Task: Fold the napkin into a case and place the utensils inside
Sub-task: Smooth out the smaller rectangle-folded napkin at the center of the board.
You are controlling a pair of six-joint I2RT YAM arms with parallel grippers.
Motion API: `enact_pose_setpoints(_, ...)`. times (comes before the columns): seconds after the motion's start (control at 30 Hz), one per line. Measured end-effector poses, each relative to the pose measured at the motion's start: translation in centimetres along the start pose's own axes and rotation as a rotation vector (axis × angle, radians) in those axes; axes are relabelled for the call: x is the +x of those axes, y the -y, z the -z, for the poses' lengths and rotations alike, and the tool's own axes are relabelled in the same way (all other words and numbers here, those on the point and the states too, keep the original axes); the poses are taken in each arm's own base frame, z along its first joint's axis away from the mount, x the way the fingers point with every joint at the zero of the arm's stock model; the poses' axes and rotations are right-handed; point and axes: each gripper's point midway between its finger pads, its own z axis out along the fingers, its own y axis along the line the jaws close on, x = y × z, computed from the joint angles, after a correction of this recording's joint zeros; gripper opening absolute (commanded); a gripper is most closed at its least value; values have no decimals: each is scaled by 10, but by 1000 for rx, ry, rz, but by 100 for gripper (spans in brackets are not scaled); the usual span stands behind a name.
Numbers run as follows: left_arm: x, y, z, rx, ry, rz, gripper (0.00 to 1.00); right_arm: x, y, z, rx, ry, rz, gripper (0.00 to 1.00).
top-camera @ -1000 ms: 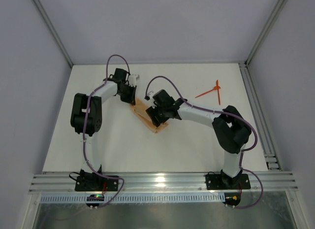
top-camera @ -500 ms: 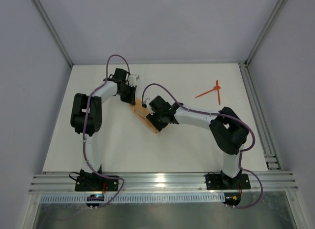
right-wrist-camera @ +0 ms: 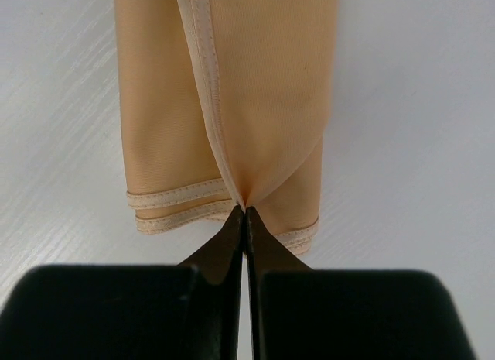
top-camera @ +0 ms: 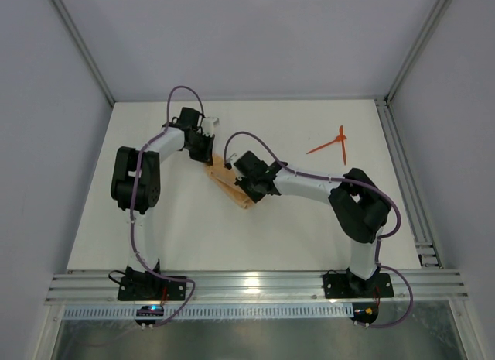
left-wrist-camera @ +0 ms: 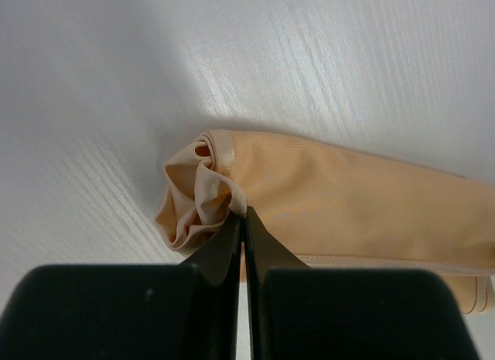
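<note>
The peach-orange napkin [top-camera: 226, 183] lies folded into a narrow strip on the white table, slanting between both arms. My left gripper [top-camera: 206, 160] is shut on its bunched far end; in the left wrist view the crumpled cloth [left-wrist-camera: 193, 205] sits right at the closed tips of the left gripper [left-wrist-camera: 242, 214]. My right gripper [top-camera: 245, 194] is shut at the strip's near end. In the right wrist view the right gripper [right-wrist-camera: 246, 211] pinches the hemmed corner of the top layer of the napkin [right-wrist-camera: 267, 89]. The two orange-red utensils [top-camera: 332, 145] lie crossed at the far right, untouched.
Grey walls with metal posts [top-camera: 406, 58] enclose the table on three sides. An aluminium rail [top-camera: 410, 197] runs along the right edge, and another [top-camera: 255, 286] crosses the front by the arm bases. Bare white tabletop [top-camera: 286, 236] lies in front of the napkin.
The right gripper slid a little left along the strip and closed from open onto the napkin's top layer. The left arm and utensils stayed put.
</note>
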Motion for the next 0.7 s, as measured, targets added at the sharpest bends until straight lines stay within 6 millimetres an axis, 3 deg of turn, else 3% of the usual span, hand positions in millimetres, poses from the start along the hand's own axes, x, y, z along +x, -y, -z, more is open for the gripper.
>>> enact_pose_setpoints(0.17,0,0,0,0,0,1,0,-9,-11,6,-32,7,13,3)
enact_pose_setpoints(0.43,0,1,0,1,0,3,0,-42,-52,27,-140,66,43,3)
enact_pose_setpoints(0.7,0,1,0,1,0,8,0,-30,-91,7,-272,16,13,3)
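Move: My right hand already pinches the top layer of the folded napkin by its near end; the napkin's middle lies about 6 cm ahead, 6 cm to the left and a little lower. The napkin's far end, bunched in my left hand's shut fingers, is some 14 cm ahead and 15 cm left of my right hand. From my left hand the napkin's middle is about 8 cm back and 9 cm to the right. I swing the napkin's near end around my left hand, which stays put with its grip shut: my right hand, still pinching, carries that end about 8 cm left and 5 cm back. I arc nearly 4 cm up first, then sink to about 1 cm above where I began, with a slight counter-clockwise turn of the wrist. ##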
